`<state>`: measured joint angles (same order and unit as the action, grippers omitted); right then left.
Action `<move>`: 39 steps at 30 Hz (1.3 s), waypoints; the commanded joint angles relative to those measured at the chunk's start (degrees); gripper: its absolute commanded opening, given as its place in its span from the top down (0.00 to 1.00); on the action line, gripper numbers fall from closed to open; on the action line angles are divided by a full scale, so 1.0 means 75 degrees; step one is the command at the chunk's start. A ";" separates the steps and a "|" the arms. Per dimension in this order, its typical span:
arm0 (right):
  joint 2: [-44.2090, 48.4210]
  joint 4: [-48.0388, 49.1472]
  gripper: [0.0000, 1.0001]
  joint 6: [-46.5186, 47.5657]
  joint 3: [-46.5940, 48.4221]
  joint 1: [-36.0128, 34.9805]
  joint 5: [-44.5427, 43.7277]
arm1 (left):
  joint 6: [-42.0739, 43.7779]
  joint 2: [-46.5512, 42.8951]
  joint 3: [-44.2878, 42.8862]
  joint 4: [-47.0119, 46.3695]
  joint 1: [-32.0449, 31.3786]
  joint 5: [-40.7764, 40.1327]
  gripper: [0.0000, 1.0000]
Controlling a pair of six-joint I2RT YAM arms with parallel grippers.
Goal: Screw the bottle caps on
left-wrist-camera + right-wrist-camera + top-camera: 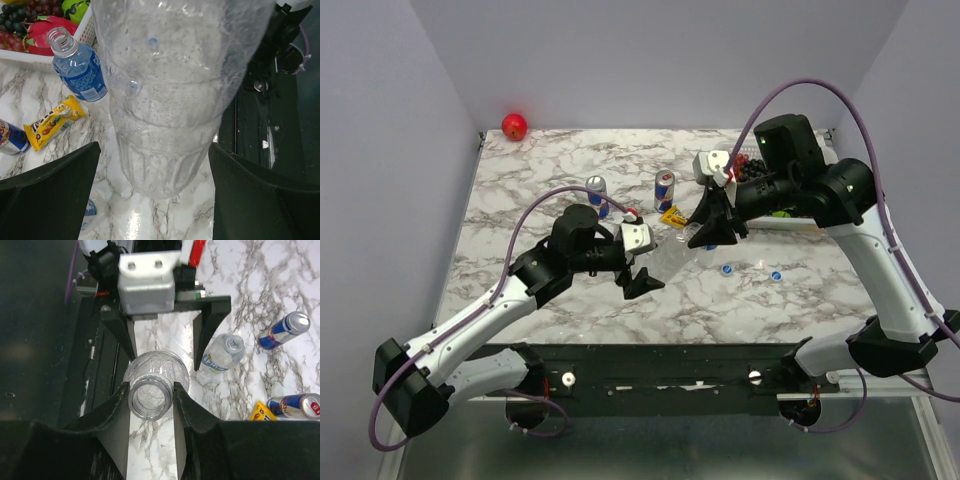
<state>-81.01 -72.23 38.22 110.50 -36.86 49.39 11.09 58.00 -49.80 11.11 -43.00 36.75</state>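
A clear uncapped bottle (150, 399) hangs tilted above the marble, and my right gripper (150, 390) is shut on its threaded neck. My left gripper (154, 150) is open, one finger on each side of the same bottle's lower body (170, 100) and neither touching it. In the top view the left gripper (642, 280) and right gripper (712, 235) sit close together mid-table. A second uncapped bottle with a blue label (77, 67) stands further off, and another one (222, 357) stands beside the left fingers. Two blue caps (727, 269) (776, 274) lie on the table to the right.
Two drink cans (596, 188) (664, 187) stand behind the grippers, with a yellow candy pack (52, 122) beside them. A white fruit basket (45, 59) sits at the back right. A red ball (514, 125) lies in the far left corner.
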 commanded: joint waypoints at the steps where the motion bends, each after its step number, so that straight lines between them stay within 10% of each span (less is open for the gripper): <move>1: 0.0360 0.0770 0.91 -0.0630 -0.0119 -0.0077 0.0118 | 0.0056 0.0410 -0.0309 -0.0567 -0.0090 0.0267 0.01; 13: 0.0454 0.0970 0.91 -0.0654 -0.0612 -0.0077 0.0036 | 0.0127 0.0786 -0.0555 -0.0825 -0.0219 0.0443 0.07; 22: 0.0313 0.1216 0.89 -0.0876 -0.0682 -0.0089 -0.0126 | 0.0279 0.0810 -0.0497 -0.1024 -0.0231 0.0666 0.31; 28: 0.0686 0.1403 0.32 -0.1733 -0.0518 0.0167 -0.2913 | 0.0244 0.0472 -0.0040 -0.1762 -0.0208 0.0187 0.47; 39: 0.1895 0.1439 0.28 -0.0844 -0.3574 0.4012 -0.1523 | 0.0572 -0.0209 0.0570 -0.1657 -0.0137 -0.0435 0.89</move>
<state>-68.05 -60.97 26.13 93.60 -10.48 36.10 13.17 58.17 -46.72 0.23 -44.01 35.16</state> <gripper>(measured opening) 0.717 0.646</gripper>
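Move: The uncapped clear bottle is already off the table, its neck in the right fingers; its middle lies about 8 cm left of that hand and 4 cm below, level fore-and-aft. From the left hand, open at its base, the middle is some 8 cm to the right, 1 cm ahead and 4 cm up. The labelled bottle stands 11 cm ahead of the left hand, 4 cm left. From the right hand, the nearer blue cap lies 9 cm ahead, 11 cm right; the blue bottle 16 ahead, 6 right. The clear bottle is handed over: the left hand edges about 2.5 cm right along its lower end and closes its fingers on it while the right fingers keep the neck nearly still. Then the right fingers open, let go and swing away some 13 cm right and 9 cm forward, turning about 40 degrees clockwise, towards the blue caps; the left keeps its grip, rising slightly. ##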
